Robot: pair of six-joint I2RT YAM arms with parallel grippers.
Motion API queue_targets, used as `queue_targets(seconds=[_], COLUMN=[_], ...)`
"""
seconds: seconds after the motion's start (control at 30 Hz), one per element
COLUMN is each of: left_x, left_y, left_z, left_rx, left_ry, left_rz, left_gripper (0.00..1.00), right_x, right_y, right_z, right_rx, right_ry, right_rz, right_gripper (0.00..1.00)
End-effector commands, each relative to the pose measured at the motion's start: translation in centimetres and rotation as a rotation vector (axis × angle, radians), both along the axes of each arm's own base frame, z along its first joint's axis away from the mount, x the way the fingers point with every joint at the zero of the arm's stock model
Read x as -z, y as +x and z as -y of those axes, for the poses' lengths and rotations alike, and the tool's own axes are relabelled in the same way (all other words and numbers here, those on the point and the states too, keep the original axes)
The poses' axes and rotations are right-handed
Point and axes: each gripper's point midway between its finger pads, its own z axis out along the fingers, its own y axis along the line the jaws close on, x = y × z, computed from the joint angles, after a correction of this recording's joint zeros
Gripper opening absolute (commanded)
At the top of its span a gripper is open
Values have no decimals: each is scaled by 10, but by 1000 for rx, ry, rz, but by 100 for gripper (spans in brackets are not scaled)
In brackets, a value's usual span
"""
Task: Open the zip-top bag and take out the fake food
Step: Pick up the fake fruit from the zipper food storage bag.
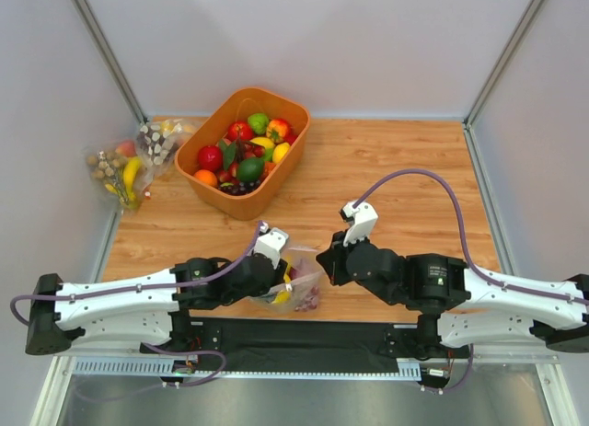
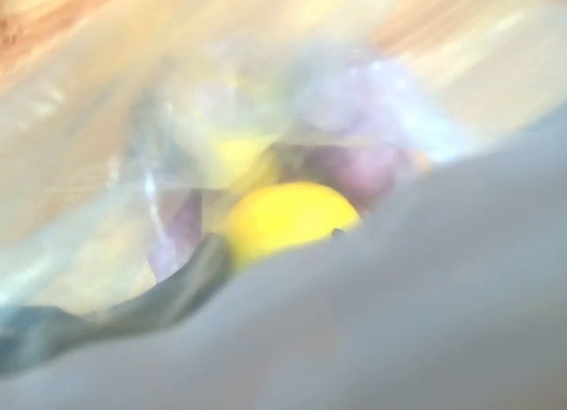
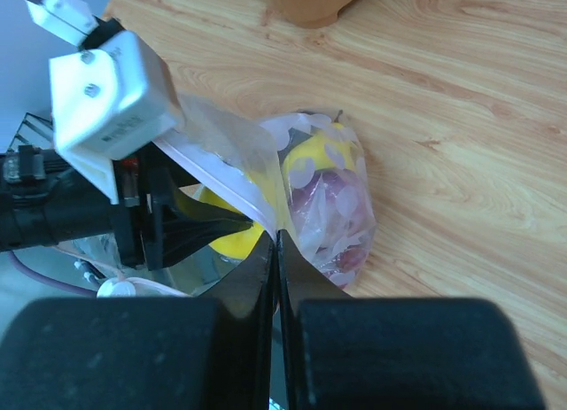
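Note:
The zip-top bag lies at the table's near edge between my two grippers, with yellow fruit and purple pieces showing through it. My right gripper is shut on the bag's mouth edge beside the white zip strip. My left gripper comes in from the left, and its black fingers taper together onto the other side of the mouth. The blurred left wrist view shows a yellow round fruit and purple pieces behind plastic; a grey blur hides the lower half.
An orange basket full of plastic fruit stands at the back centre. Clear bags with a banana and nuts lie at the back left by the wall. Grey walls close in the left, right and back sides.

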Motion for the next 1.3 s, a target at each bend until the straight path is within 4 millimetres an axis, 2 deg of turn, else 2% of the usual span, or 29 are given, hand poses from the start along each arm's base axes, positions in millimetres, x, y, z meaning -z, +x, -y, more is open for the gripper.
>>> queue_targets(seconds=[0.0,0.13,0.47,0.77,0.93,1.07,1.27], left_x=[-34,-65,-123,-141,-168,-175,-172], left_y=[0,0,5,17,18,10,-8], left_z=[-3,-7,-15,-2,-6,-12,-16], left_rx=[28,40,24,44,48,72,152], left_ry=[-83,-188,-395,-350,-396,-404,-423], left_rz=[43,88,202,274,314,296,243], left_gripper=[0,0,0,0,0,0,0], right_x=[-7,-5,0,-9,9,14,8], right_y=[7,8,5,-14,-20,-17,-2], right_z=[8,7,-3,-40,-50,-46,-25], right_rx=[55,55,29,-78,-89,-63,24], right_ry=[12,3,-9,17,-24,-42,-75], right_rz=[26,27,12,18,-2,0,46], right_gripper=[0,0,0,0,0,0,0])
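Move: The left hand already grips the yellow fruit inside the bag. The rim pinched by the right fingers lies about 7 cm to its right, 2 cm ahead and 12 cm above. The purple fruit sits some 6 cm right, 4 cm back and 9 cm down; the orange bin is about 27 cm ahead, 11 cm left and 7 cm lower. From the right hand, the yellow fruit lies roughly 7 cm left, 2 cm back, 12 cm down. Keeping the yellow fruit between its fingers, the left hand draws it up about 14 cm towards the bag's mouth, pausing briefly just past halfway, while the wrist tips the fingertips up some 20 degrees. The right fingers keep their pinch on the rim and shift about 5 cm left, towards the fruit, dipping slightly after a small rise. ##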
